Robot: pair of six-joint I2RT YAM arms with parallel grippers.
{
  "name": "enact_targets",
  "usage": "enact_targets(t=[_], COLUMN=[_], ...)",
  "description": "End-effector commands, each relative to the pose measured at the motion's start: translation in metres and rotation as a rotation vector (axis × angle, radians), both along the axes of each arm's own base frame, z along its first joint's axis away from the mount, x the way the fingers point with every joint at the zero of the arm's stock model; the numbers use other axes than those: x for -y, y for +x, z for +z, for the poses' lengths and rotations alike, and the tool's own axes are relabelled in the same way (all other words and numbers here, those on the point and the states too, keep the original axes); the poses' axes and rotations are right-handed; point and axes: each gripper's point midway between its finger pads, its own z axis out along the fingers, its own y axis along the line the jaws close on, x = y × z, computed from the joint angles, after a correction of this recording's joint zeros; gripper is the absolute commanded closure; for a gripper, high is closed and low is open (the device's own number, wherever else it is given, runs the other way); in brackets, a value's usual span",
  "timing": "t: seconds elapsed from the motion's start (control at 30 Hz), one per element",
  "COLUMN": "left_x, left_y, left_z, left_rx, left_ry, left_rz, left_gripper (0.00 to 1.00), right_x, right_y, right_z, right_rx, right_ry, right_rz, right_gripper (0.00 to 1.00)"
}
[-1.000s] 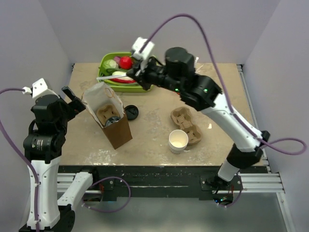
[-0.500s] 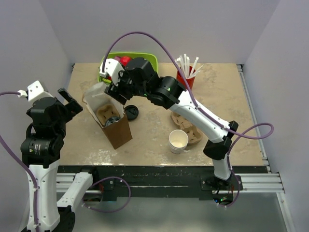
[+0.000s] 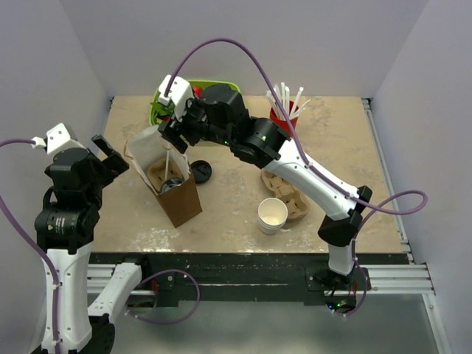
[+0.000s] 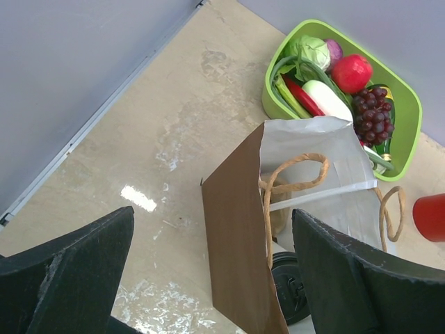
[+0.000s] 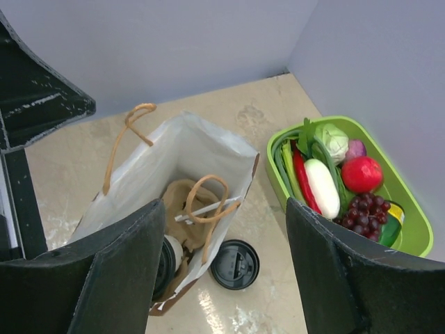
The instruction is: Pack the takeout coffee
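Note:
The takeout coffee (image 3: 172, 184), a white cup with a black lid, sits in a cardboard carrier inside the open brown paper bag (image 3: 181, 199). In the right wrist view the takeout coffee (image 5: 171, 249) is partly hidden behind one finger. A white straw (image 5: 208, 207) lies across the carrier in the bag (image 5: 174, 149). My right gripper (image 3: 169, 139) hangs open just above the bag's mouth, nothing between its fingers. My left gripper (image 3: 113, 153) stands open to the left of the bag, apart from it; the left wrist view shows the bag's brown side (image 4: 243, 236).
A loose black lid (image 3: 200, 171) lies beside the bag. A second cardboard carrier (image 3: 284, 190) and a stack of lidless white cups (image 3: 271, 215) sit to the right. A green basket of vegetables (image 5: 278, 170) and a red cup of straws (image 3: 284, 110) stand at the back.
My right arm swung from the green basket to above the bag carrying a straw, then opened; the straw now rests in the bag. The left arm barely moved.

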Motion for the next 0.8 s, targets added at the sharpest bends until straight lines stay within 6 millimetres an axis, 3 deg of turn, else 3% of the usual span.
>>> enact_targets(t=[0.0, 0.17, 0.23, 0.27, 0.3, 0.33, 0.37, 0.4, 0.43, 0.5, 0.53, 0.63, 0.67, 0.73, 0.77], left_x=[0.002, 0.001, 0.001, 0.001, 0.002, 0.002, 0.001, 0.0, -0.002, -0.009, -0.012, -0.013, -0.012, -0.012, -0.012], left_y=[0.004, 0.003, 0.004, 0.005, 0.005, 0.006, 0.006, 0.006, 0.005, 0.004, 0.003, 0.008, 0.01, 0.013, 0.013], left_z=[0.01, 0.01, 0.009, 0.009, 0.009, 0.01, 0.011, 0.012, 0.011, 0.008, 0.003, -0.006, -0.006, -0.005, -0.005], left_rx=[0.055, 0.058, 0.054, 0.054, 0.054, 0.056, 0.06, 0.062, 0.053, 0.031, 0.011, -0.024, -0.024, -0.021, -0.021], left_ry=[-0.015, -0.016, -0.018, -0.019, -0.019, -0.019, -0.017, -0.014, -0.008, 0.009, 0.016, 0.011, 0.009, 0.008, 0.009], left_rz=[-0.004, 0.005, 0.004, 0.001, 0.0, 0.0, 0.002, 0.006, 0.015, 0.056, 0.071, 0.084, 0.08, 0.08, 0.081], left_gripper=[0.0, 0.0, 0.0, 0.0, 0.0, 0.0, 0.0, 0.0, 0.0, 0.0, 0.0, 0.0, 0.0, 0.0, 0.0], right_x=[0.005, 0.025, 0.048, 0.053, 0.059, 0.081, 0.087, 0.098, 0.122, 0.158, 0.187, 0.247, 0.273, 0.291, 0.3], right_y=[-0.018, 0.005, 0.024, 0.032, 0.039, 0.05, 0.059, 0.067, 0.084, 0.099, 0.117, 0.132, 0.13, 0.127, 0.124], right_z=[0.043, 0.043, 0.052, 0.043, 0.048, 0.059, 0.041, 0.05, 0.046, 0.028, 0.018, -0.018, -0.04, -0.05, -0.074], right_rx=[0.023, 0.02, -0.005, -0.032, -0.042, -0.053, -0.096, -0.076, -0.089, -0.132, -0.189, -0.261, -0.253, -0.233, -0.248], right_ry=[0.122, 0.142, 0.199, 0.199, 0.239, 0.288, 0.286, 0.336, 0.369, 0.4, 0.446, 0.49, 0.471, 0.495, 0.47], right_rz=[0.051, -0.11, -0.2, -0.217, -0.222, -0.247, -0.279, -0.303, -0.371, -0.474, -0.555, -0.734, -0.858, -0.942, -0.992], right_gripper=[0.28, 0.18, 0.13, 0.1, 0.04, 0.02, 0.02, 0.02, 0.02, 0.02, 0.02, 0.02, 0.02, 0.02, 0.02])
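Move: The straws in the red cup stand some 31 cm ahead of the right hand, 30 cm to its right and about 32 cm below. The egg-carton tray is 10 cm ahead and 33 cm right, and the paper bag, with one straw already in it, lies below, about 7 cm ahead and 7 cm left. The black lid is 17 cm ahead, level sideways. From the left hand the straws are roughly 39 cm ahead, 52 cm right. Swing the empty right gripper away from the bag towards the straws in the red cup: about 27 cm to the right and half as far forward, gathering speed and sinking as it nears them. Turn the wrist nearly 50 degrees clockwise with a slight downward tip, and spread the already parted fingers to wide open, touching nothing yet. ##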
